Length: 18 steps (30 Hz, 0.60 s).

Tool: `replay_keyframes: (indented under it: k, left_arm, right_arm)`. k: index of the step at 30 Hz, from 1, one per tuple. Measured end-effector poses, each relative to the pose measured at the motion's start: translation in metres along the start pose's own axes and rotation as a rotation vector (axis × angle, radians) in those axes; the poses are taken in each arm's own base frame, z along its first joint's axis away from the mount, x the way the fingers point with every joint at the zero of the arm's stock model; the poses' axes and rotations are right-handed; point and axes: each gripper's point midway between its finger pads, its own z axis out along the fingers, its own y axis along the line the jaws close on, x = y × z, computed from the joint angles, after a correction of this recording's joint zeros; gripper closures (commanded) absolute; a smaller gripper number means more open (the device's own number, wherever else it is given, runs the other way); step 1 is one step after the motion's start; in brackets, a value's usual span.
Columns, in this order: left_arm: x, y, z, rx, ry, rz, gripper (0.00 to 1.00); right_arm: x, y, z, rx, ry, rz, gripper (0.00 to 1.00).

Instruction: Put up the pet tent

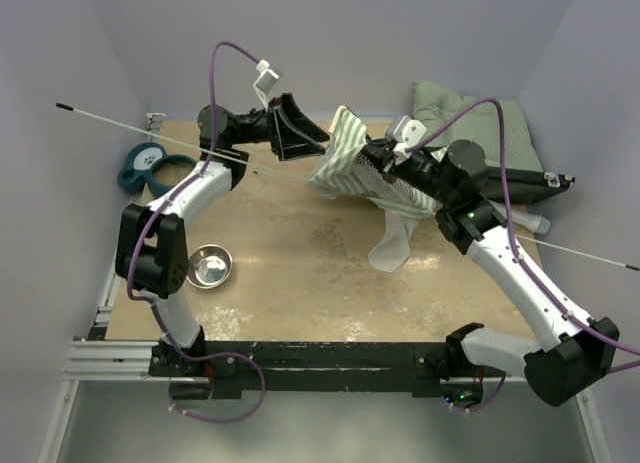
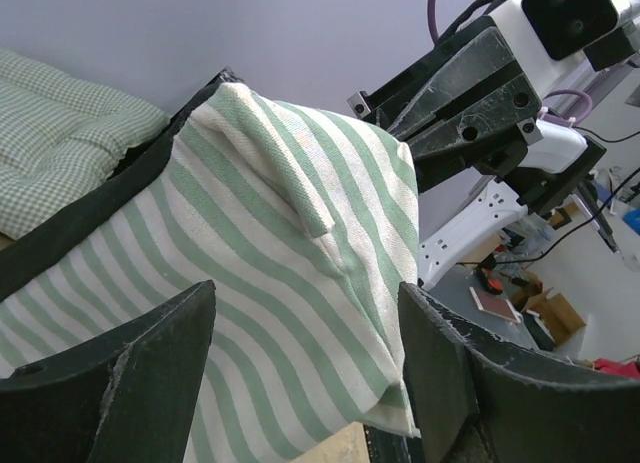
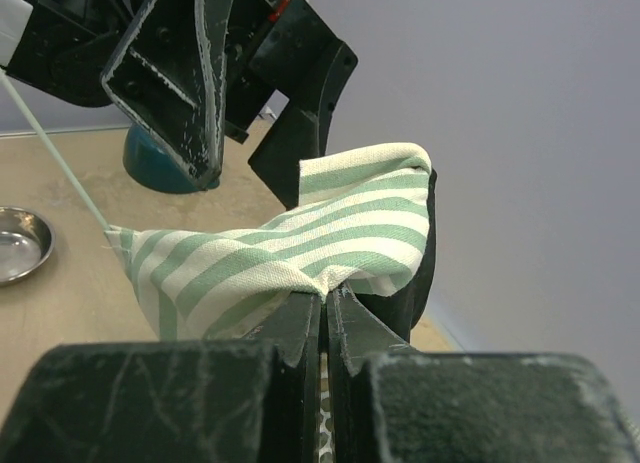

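The pet tent (image 1: 348,155) is a bunched heap of green-and-white striped cloth held up off the tan floor at the back centre. A white flap (image 1: 392,245) hangs from it. A thin pole (image 1: 150,129) runs from far left through the cloth toward the right wall. My right gripper (image 3: 327,295) is shut on a fold of the striped tent cloth (image 3: 300,248). My left gripper (image 2: 305,373) is open at the tent's left corner, with the striped cloth (image 2: 270,233) lying between its spread fingers (image 2: 450,373). In the top view the left gripper (image 1: 312,143) faces the right gripper (image 1: 368,165) across the cloth.
A green checked cushion (image 1: 470,118) lies in the back right corner, with a black panel (image 1: 540,186) beside it. A steel bowl (image 1: 208,265) sits on the floor front left and a teal bowl (image 1: 150,169) by the left wall. Walls close in on three sides.
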Motion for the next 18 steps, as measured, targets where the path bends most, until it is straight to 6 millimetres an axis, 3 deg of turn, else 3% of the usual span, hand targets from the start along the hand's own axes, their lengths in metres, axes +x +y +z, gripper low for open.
replay_keyframes:
  k: [8, 11, 13, 17, 18]
  left_arm:
    - [0.014, 0.002, 0.019, 0.037, 0.006, -0.039, 0.30]
    - [0.015, -0.002, 0.024, 0.051, 0.001, -0.034, 0.41]
    - [0.015, -0.004, 0.027, 0.056, -0.006, -0.027, 0.52]
    - [0.015, -0.005, 0.029, 0.062, -0.012, -0.036, 1.00]
    - [0.015, -0.005, 0.029, 0.064, -0.013, -0.034, 1.00]
  right_arm:
    - [0.000, 0.002, 0.001, -0.006, 0.000, 0.002, 1.00]
    - [0.001, 0.004, 0.002, -0.011, 0.000, 0.004, 1.00]
    - [0.001, 0.006, 0.004, -0.018, 0.001, 0.006, 1.00]
    - [0.001, 0.011, 0.005, -0.029, 0.002, 0.010, 1.00]
    - [0.002, 0.012, 0.005, -0.032, 0.005, 0.012, 1.00]
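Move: The striped edge of the pet tent, already pinched in the right fingers, lies about 4 cm to the left hand's right, 1 cm back and roughly 1 cm lower, just ahead of its open fingers. The right fingertips are some 8 cm to the left hand's right and about level with it front to back; the tent corner where the pole comes out is about 5 cm back, level sideways and 4 cm lower. From the right hand, that edge lies about 4 cm left and 1 cm forward. The left fingers close from wide open to nearly shut and pinch the tent's striped edge beside the right fingertips, after the left hand has slid about 3 cm to the robot's right and 1 cm back, its wrist hardly turning. The right fingers keep their hold on the fabric, and late on the right hand drifts about 1 cm left towards the left one. ##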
